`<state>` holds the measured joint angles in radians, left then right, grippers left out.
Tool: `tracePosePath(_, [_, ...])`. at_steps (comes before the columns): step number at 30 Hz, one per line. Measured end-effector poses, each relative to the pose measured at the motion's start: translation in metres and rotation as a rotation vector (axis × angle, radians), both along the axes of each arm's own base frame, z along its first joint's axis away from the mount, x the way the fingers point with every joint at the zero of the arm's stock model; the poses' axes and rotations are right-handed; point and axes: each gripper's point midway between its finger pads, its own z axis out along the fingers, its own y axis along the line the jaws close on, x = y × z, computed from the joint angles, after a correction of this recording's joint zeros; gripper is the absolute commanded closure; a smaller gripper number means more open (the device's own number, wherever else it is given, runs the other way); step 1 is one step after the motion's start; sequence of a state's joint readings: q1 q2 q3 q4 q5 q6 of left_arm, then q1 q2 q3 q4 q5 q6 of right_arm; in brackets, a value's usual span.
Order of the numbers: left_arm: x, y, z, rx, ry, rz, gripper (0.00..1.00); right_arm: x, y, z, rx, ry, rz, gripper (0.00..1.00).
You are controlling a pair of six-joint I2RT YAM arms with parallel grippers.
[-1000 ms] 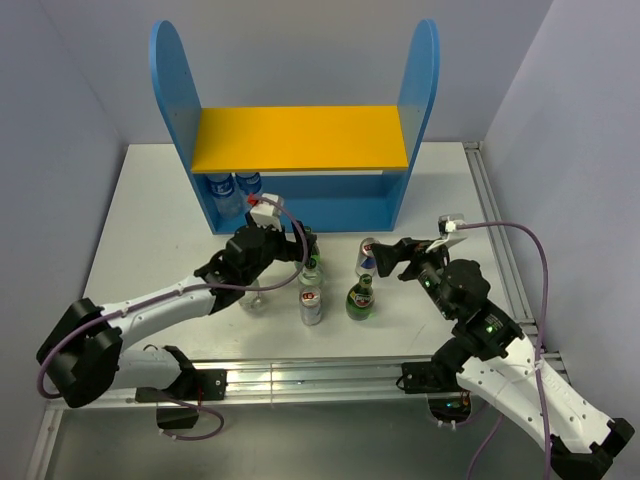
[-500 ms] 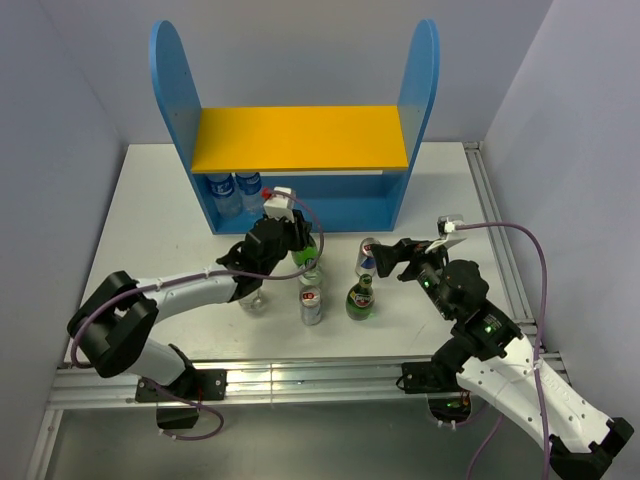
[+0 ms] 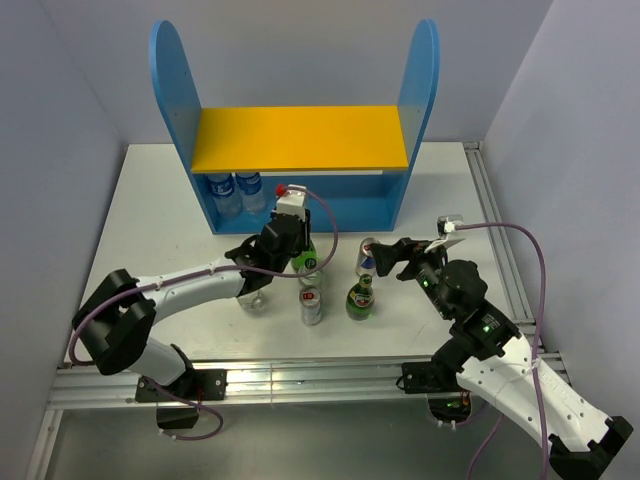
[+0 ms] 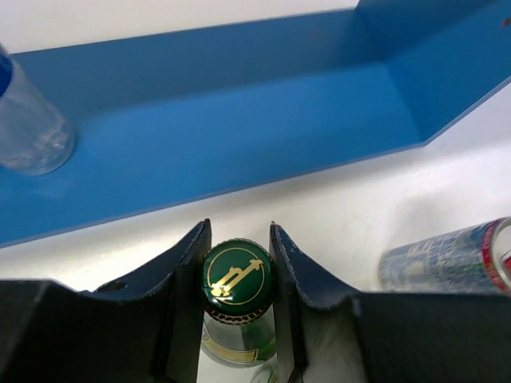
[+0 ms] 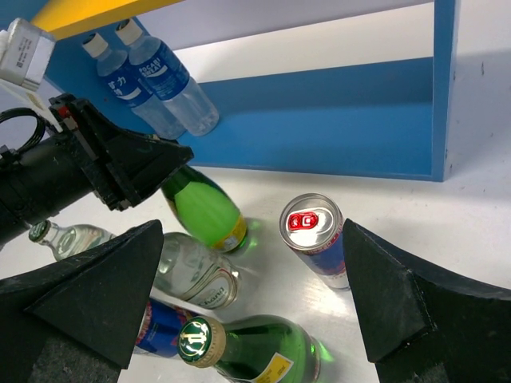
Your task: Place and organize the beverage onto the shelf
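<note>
My left gripper (image 4: 238, 239) is shut on the green-and-gold cap of a dark green glass bottle (image 4: 237, 275), one finger on each side of it. From above, the left gripper (image 3: 292, 246) and that bottle (image 3: 306, 260) are just in front of the shelf (image 3: 300, 137). The right gripper (image 5: 254, 231) is open and holds nothing. It hovers over a silver-blue can (image 5: 315, 233), a second green bottle (image 5: 255, 359), a clear bottle (image 5: 196, 273) and a blue can (image 5: 164, 327). Another clear bottle (image 5: 68, 238) stands behind the left arm.
Two blue-labelled water bottles (image 3: 236, 190) stand at the left end of the shelf's lower tier. The blue base (image 4: 239, 120) lies right ahead of the left gripper. A silver-red can (image 3: 311, 303) and the green bottle (image 3: 360, 297) stand nearest the arms.
My left gripper has moved right and towards the shelf, and has shut on the green bottle's cap. The right arm has not moved.
</note>
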<state>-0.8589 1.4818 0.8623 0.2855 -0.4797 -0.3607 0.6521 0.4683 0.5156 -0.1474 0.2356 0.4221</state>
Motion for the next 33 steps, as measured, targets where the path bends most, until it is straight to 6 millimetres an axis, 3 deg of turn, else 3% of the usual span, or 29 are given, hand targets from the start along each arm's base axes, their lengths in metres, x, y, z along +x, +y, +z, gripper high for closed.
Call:
tracePosePath(5, [-0.002, 0.013, 0.017, 0.099, 0.012, 0.037, 1.0, 0.0, 0.0, 0.003, 0.008, -0.009, 0.0, 0.0])
tracePosePath(11, [0.003, 0.031, 0.087, 0.1, -0.084, 0.102, 1.0, -0.003, -0.002, 0.009, 0.027, -0.028, 0.0, 0.0])
tracePosePath(20, [0.01, 0.058, 0.231, 0.062, -0.271, 0.201, 1.0, -0.004, -0.003, 0.007, 0.034, -0.034, 0.0, 0.0])
tracePosePath(26, [0.022, 0.098, 0.342, -0.041, -0.411, 0.306, 1.0, -0.005, -0.003, 0.009, 0.039, -0.039, 0.0, 0.0])
tracePosePath(29, [0.036, 0.127, 0.37, -0.051, -0.452, 0.376, 1.0, -0.006, -0.003, 0.01, 0.043, -0.043, 0.003, 0.0])
tracePosePath(33, [0.061, 0.157, 0.367, -0.013, -0.449, 0.46, 1.0, -0.008, -0.004, 0.015, 0.059, -0.058, 0.009, 0.0])
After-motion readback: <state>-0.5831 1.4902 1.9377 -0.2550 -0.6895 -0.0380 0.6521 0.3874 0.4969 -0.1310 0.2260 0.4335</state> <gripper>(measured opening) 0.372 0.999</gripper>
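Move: The left gripper already holds the green bottle by its neck. Its place, the left end of the yellow upper shelf board, is some 15 cm ahead, 20 cm left and 16 cm above. Below that end stand the two water bottles, about 17 cm ahead, 20 left and 6 below the hand. A clear bottle stands roughly 9 cm back and 2 right, 8 below. From the right hand, that shelf end is about 18 cm ahead, 38 left, 9 above. Bring the left gripper steeply up, some 37 cm, with the green bottle kept pinched by the neck, drifting left as it climbs. Near the top, swing it left and forward over the left end of the yellow board, about 15 cm left in all, while tipping the fingers up and turning them counter-clockwise, each roughly 25 degrees. ##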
